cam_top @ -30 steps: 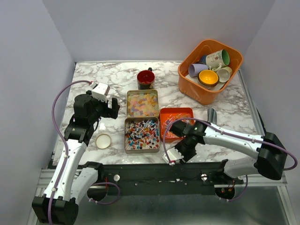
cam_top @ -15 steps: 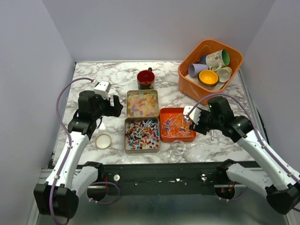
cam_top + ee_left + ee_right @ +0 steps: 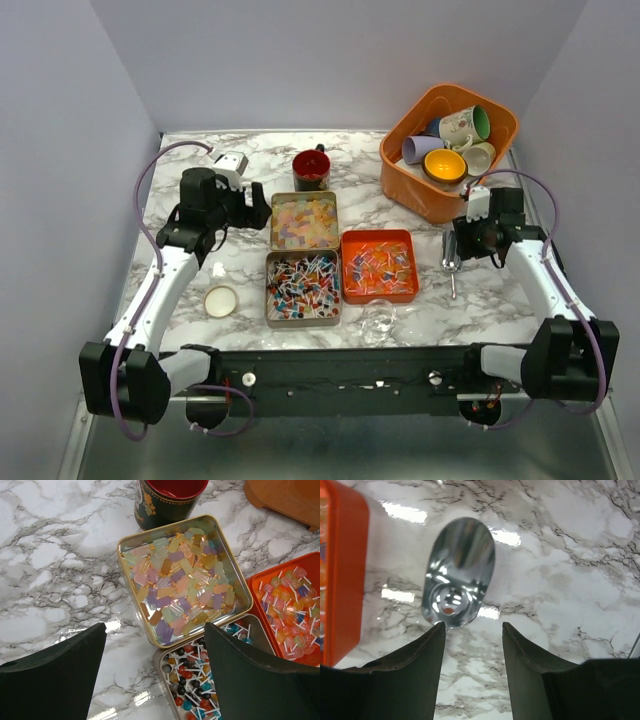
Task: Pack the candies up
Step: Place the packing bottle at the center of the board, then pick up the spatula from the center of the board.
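Note:
The candies fill three containers: pastel squares in a gold tin point(image 3: 305, 220) point(image 3: 182, 577), small lollipops in a second tin point(image 3: 303, 285) point(image 3: 210, 680), and pale round lollipops in an orange tray point(image 3: 378, 265) point(image 3: 290, 615). My left gripper point(image 3: 258, 213) point(image 3: 155, 630) hangs open above the marble, just left of the two tins, with nothing between its fingers. On the right, my right gripper point(image 3: 464, 240) point(image 3: 472, 626) is open and empty over a metal scoop point(image 3: 451, 252) point(image 3: 458, 575) that lies on the table beside the orange tray's edge point(image 3: 342, 575).
A dark mug with a red inside point(image 3: 311, 168) point(image 3: 170, 500) stands behind the pastel tin. An orange basket point(image 3: 400, 170) of mugs sits at the back right. A white round lid point(image 3: 220, 300) lies front left, and a clear object point(image 3: 378, 320) lies at the front edge.
The right arm swung from the front edge out to the right and now hovers over the scoop. The left gripper moved farther back, up beside the pastel tin.

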{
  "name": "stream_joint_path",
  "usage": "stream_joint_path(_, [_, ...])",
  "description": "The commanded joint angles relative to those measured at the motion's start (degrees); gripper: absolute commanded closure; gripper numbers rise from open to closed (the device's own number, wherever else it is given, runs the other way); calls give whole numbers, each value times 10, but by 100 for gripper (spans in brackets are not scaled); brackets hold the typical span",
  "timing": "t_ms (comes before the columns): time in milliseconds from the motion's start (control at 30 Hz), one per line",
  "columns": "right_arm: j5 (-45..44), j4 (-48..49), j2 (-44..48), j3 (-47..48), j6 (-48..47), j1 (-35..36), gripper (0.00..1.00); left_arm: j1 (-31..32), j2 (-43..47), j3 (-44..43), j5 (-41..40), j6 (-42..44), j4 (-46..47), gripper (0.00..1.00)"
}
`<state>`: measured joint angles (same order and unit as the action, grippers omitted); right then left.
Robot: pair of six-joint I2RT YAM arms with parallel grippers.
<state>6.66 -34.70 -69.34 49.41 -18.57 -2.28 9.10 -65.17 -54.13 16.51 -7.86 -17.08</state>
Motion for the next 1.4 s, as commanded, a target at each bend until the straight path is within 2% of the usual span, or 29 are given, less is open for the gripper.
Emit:
stream_joint_path(0, [8, 42, -34, 9, 15, -19, 44, 7, -22, -23, 0, 14, 4, 10])
stream_joint_path(300, [3, 96, -111, 11, -10, -21, 51, 7, -44, -28, -2, 32, -8, 10])
stream_joint_path(467, [12, 118, -143, 11, -31, -21, 62, 7, -45, -25, 51, 43, -18, 12])
stream_joint_path(533, [21, 127, -151, 10, -41, -21, 64, 7, -44, -19, 51, 43, -17, 12])
stream_joint_path(667, [34, 134, -154, 0, -56, -21, 76, 7, -36, -16, 41, 50, -22, 12])
stream_joint_path(833, [57, 167, -136, -50, -80, -21, 78, 7, -28, -10, 38, 56, -16, 12])
stream_joint_path(867, [67, 174, -131, -59, -84, -20, 84, 7, -26, -10, 39, 56, -16, 12])
stream_joint_path(967, [72, 180, -108, -63, -84, -20, 95, 7, -22, -12, 40, 57, -18, 12])
stream_joint_path(1133, [106, 79, -25, -49, -125, -20, 99, 7, -17, -14, 51, 53, -15, 12])
stream_joint_path(1233, [183, 12, 51, -41, -158, -18, 99, 8, -11, -1, 75, 40, 3, 12])
stream_joint_path(1333, [227, -40, 90, -6, -161, 13, 99, 17, -2, 10, 140, 21, 14, 12])
stream_joint_path(1367, [231, -49, 92, 7, -160, 44, 99, 21, 1, 13, 184, 14, 20, 12])
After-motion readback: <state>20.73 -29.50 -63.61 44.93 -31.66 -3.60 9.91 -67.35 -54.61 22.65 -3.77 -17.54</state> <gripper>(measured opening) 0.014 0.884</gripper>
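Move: The metal scoop's bowl lies about 4 cm ahead of the right hand, 2 cm to its left and some 6 cm below, with its handle running back towards the base. From the hand, the red lollipop tray is about 19 cm left, level with it; the clear bottle some 18 cm back and 20 cm left; the orange bin about 26 cm ahead and 2 cm left. From the left hand, the bowl is roughly 43 cm right and 2 cm back. Down and forward, roughly 5 cm each way, the right hand reaches to the scoop and its half-open fingers shut fully, pinching the thin right-hand rim of the bowl. It then rises about 7 cm, drawing back and a little left while turning counter-clockwise some 15 degrees, the rim still pinched. ##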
